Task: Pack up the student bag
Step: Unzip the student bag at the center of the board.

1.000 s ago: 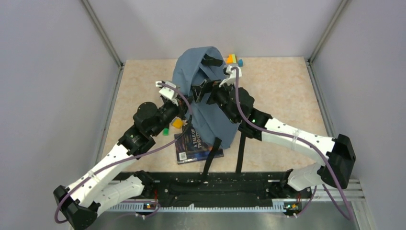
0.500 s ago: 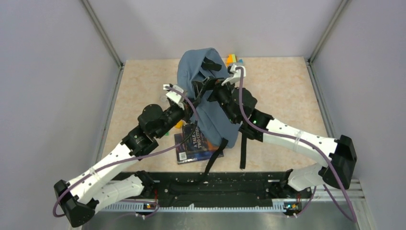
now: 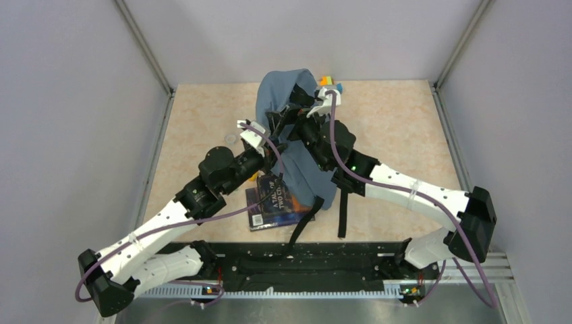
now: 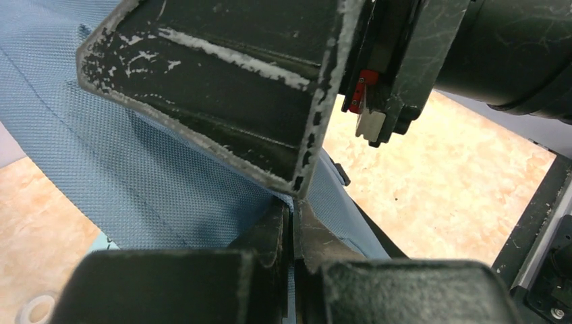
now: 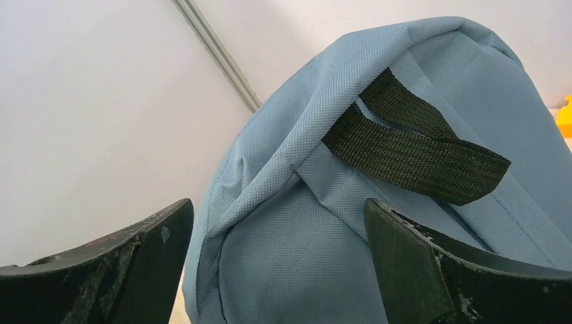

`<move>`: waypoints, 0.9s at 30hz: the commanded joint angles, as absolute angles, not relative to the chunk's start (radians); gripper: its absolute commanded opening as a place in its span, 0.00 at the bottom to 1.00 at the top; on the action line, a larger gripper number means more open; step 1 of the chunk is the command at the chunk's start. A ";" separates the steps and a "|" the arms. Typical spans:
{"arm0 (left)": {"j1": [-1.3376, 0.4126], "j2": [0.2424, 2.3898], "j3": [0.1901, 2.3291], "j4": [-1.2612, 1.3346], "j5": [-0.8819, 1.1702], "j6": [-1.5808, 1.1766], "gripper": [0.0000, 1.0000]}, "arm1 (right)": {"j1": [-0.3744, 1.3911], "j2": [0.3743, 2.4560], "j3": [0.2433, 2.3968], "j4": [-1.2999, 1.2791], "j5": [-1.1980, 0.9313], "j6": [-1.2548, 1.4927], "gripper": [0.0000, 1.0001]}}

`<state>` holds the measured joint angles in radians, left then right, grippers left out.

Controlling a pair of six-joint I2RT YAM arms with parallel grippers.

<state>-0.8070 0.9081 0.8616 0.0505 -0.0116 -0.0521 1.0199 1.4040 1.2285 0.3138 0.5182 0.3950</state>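
The student bag [image 3: 278, 91] is a grey-blue fabric backpack held up in the middle of the table, its black straps [image 3: 342, 212] trailing toward the near edge. My left gripper [image 3: 272, 127] is shut on a thin fold of the bag's fabric [image 4: 168, 169], pinched between its jaws [image 4: 293, 208]. My right gripper [image 3: 291, 116] is open just beside it, against the bag's upper part. In the right wrist view the open right gripper [image 5: 276, 216] straddles a bulge of the bag [image 5: 303, 263] without clamping it. The black carry handle [image 5: 411, 145] lies just above.
A dark book [image 3: 275, 206] lies flat under the bag's lower edge. Small orange and blue blocks [image 3: 329, 83] sit behind the bag. A clear tape roll [image 3: 230, 138] lies left of the left wrist. Grey walls close in the table on three sides.
The left gripper and the bag have shifted a little to the right. The left arm now mostly covers the yellow and green blocks that showed beside the book.
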 commanded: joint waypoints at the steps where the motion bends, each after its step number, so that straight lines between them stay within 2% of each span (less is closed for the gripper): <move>1: -0.824 0.921 0.872 0.044 0.035 -0.032 0.00 | 1.041 1.425 1.284 0.260 0.559 0.413 0.95; 5: -0.826 0.919 0.870 0.044 0.033 -0.028 0.00 | 1.047 1.463 1.313 0.167 0.659 0.420 0.91; 9: -0.827 0.923 0.871 0.042 0.030 -0.020 0.00 | 1.060 1.484 1.340 0.135 0.739 0.376 0.70; 11: -0.828 0.922 0.878 0.031 0.015 -0.018 0.00 | 1.062 1.485 1.357 0.127 0.741 0.350 0.53; 14: -0.828 0.911 0.887 0.019 0.009 -0.019 0.00 | 1.062 1.483 1.399 0.098 0.727 0.292 0.18; 15: -0.828 0.905 0.888 0.018 0.019 -0.020 0.00 | 1.062 1.481 1.413 0.091 0.722 0.267 0.09; 16: -0.828 0.898 0.888 0.016 0.033 -0.020 0.08 | 1.061 1.478 1.426 0.090 0.713 0.233 0.02; 18: -0.829 0.882 0.895 0.005 0.073 -0.009 0.47 | 1.058 1.471 1.453 0.088 0.702 0.149 0.00; 19: -0.828 0.873 0.902 0.003 0.089 -0.008 0.63 | 1.053 1.467 1.478 0.075 0.701 0.110 0.00; 20: -0.827 0.862 0.911 -0.028 0.105 0.005 0.74 | 1.042 1.461 1.495 0.058 0.693 0.082 0.00; 22: -0.826 0.843 0.935 -0.063 0.120 0.014 0.83 | 1.008 1.438 1.522 0.020 0.642 0.042 0.00; 27: -0.815 0.825 0.995 -0.141 0.165 0.021 0.88 | 0.889 1.329 1.513 -0.027 0.342 0.007 0.00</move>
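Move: The folded upper edge of the student bag stands nearly between my right fingers, about 2 cm ahead and 1 cm below, level sideways. The black handle loop is roughly 8 cm ahead of my right hand and 6 cm to its right, a little higher. My left hand already pinches the bag lower down; the fold my right hand wants is some 5 cm ahead of it, 2 cm left and 4 cm up. While my left fingers keep the bag steady, I ease my open right hand forward and down under 2 cm and shut it on the folded edge, pinching the cloth. Then my left hand opens wide, lets go and backs off about 3 cm, as my right carries the fold right, forward and up, rolling its left side down some 20 degrees. ##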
